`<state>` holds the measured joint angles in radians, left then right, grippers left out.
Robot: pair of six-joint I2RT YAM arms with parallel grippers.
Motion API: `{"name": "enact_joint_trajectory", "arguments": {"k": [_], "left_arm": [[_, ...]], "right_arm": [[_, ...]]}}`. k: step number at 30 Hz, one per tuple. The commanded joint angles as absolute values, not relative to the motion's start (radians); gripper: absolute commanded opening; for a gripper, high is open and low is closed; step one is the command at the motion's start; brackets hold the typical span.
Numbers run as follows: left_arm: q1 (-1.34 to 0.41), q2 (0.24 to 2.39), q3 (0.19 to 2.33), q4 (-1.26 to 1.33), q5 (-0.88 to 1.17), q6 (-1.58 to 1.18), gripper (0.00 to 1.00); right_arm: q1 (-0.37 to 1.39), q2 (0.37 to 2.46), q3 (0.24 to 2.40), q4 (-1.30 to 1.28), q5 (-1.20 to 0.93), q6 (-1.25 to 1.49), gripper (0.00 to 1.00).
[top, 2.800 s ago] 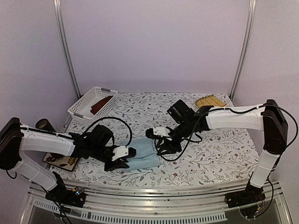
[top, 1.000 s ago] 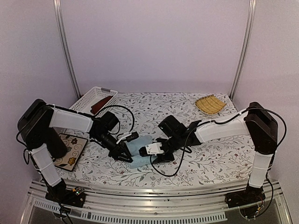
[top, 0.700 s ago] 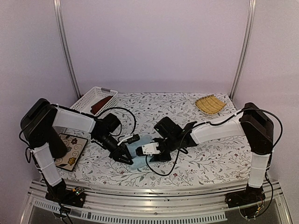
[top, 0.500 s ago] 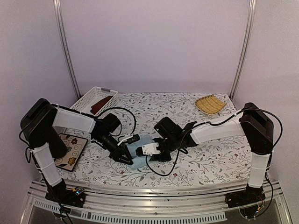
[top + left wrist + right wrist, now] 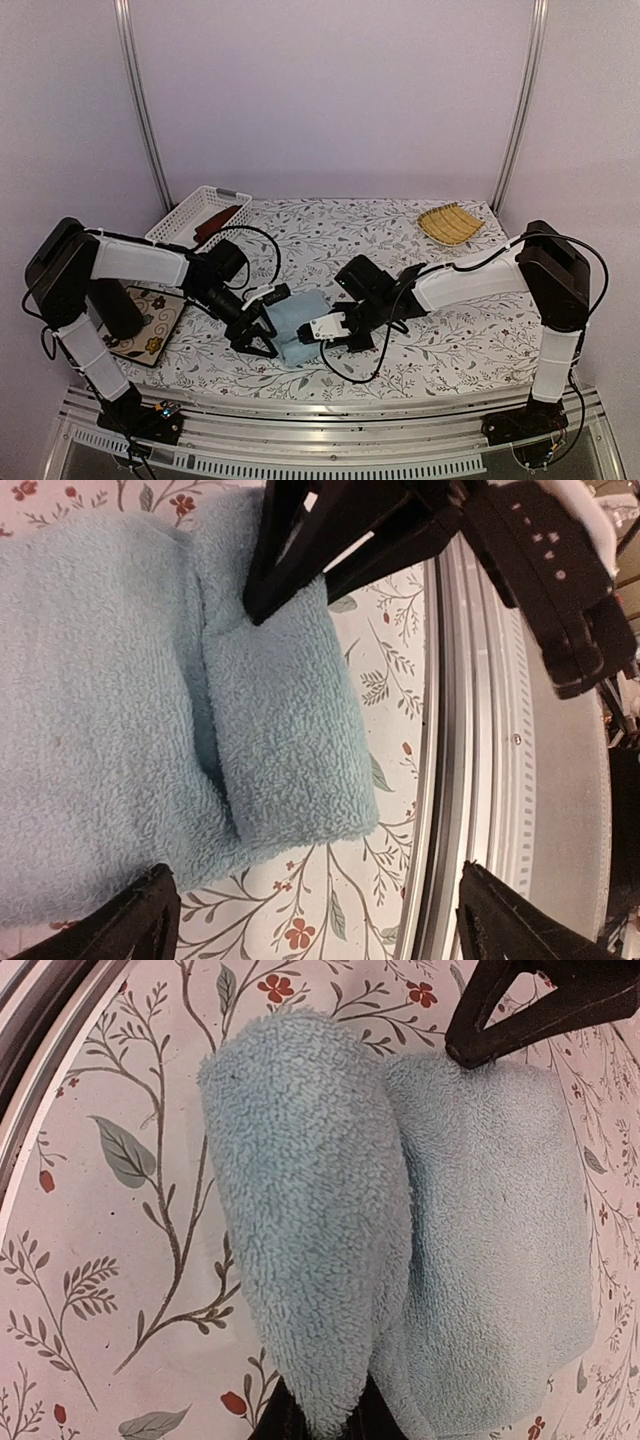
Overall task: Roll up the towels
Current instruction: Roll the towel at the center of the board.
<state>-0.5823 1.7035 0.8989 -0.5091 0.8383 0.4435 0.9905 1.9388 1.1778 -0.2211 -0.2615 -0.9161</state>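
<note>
The pale blue towel (image 5: pixel 293 322) lies on the flowered cloth near the front, its near edge turned over into a thick fold (image 5: pixel 285 730). My right gripper (image 5: pixel 314 338) is shut on one end of that fold (image 5: pixel 300 1210), its dark fingertips (image 5: pixel 290 1422) just showing under the terry. My left gripper (image 5: pixel 260 342) stands open at the fold's other end; its fingertips (image 5: pixel 150 920) straddle the corner without touching it. The right gripper's fingers (image 5: pixel 330 540) show at the far end in the left wrist view. The rust-red towel (image 5: pixel 218 220) lies in the white basket (image 5: pixel 178 236).
The table's metal front rail (image 5: pixel 450 730) runs close beside the fold. A yellow woven mat (image 5: pixel 450 222) lies at the back right. A patterned tile (image 5: pixel 150 318) sits at the left, under my left arm.
My left gripper has opened and let go of the blue towel. My right gripper has closed on the folded edge. The fold now sits nearer the front.
</note>
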Motion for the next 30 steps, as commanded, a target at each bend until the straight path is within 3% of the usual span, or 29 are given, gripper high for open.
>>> {"name": "enact_joint_trajectory", "arguments": {"k": [1, 9, 13, 25, 30], "left_arm": [[-0.530, 1.636, 0.882, -0.439, 0.798, 0.412, 0.97], [-0.520, 1.742, 0.962, -0.411, 0.752, 0.379, 0.97], [-0.520, 1.781, 1.012, -0.403, 0.717, 0.360, 0.97], [-0.519, 1.767, 1.050, -0.322, 0.560, 0.168, 0.96], [-0.519, 1.638, 0.892, -0.108, 0.492, 0.033, 0.97]], "right_arm": [[0.949, 1.873, 1.146, -0.298, -0.257, -0.892, 0.09], [0.896, 1.651, 0.969, -0.271, -0.211, -0.879, 0.09], [0.899, 1.637, 0.910, -0.259, -0.237, -0.873, 0.10], [0.939, 1.835, 1.140, -0.456, -0.336, -0.809, 0.10], [0.939, 1.847, 1.165, -0.506, -0.381, -0.766, 0.11]]}}
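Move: The light blue towel's roll lies across, near my side of the cloth. Its left end is about 5 cm to the right of my open left hand, 1 cm nearer me and 2 cm lower; the flat part's middle is some 10 cm right and 7 cm ahead of that hand. From my right hand, already gripping the roll's right end, the roll's middle is about 8 cm left and 2 cm back, and the flat part is centred roughly 8 cm ahead and 9 cm left. I keep the roll's right end pinched in my right hand and draw it about 8 cm to the right, lifting it some 3 cm on the way, then ease back left about 3 cm while lowering it. Meanwhile my left hand, fingers staying wide open, leaves the roll's left end and goes forward about 10 cm along the left side of the flat part, turning some 20 degrees counter-clockwise. ##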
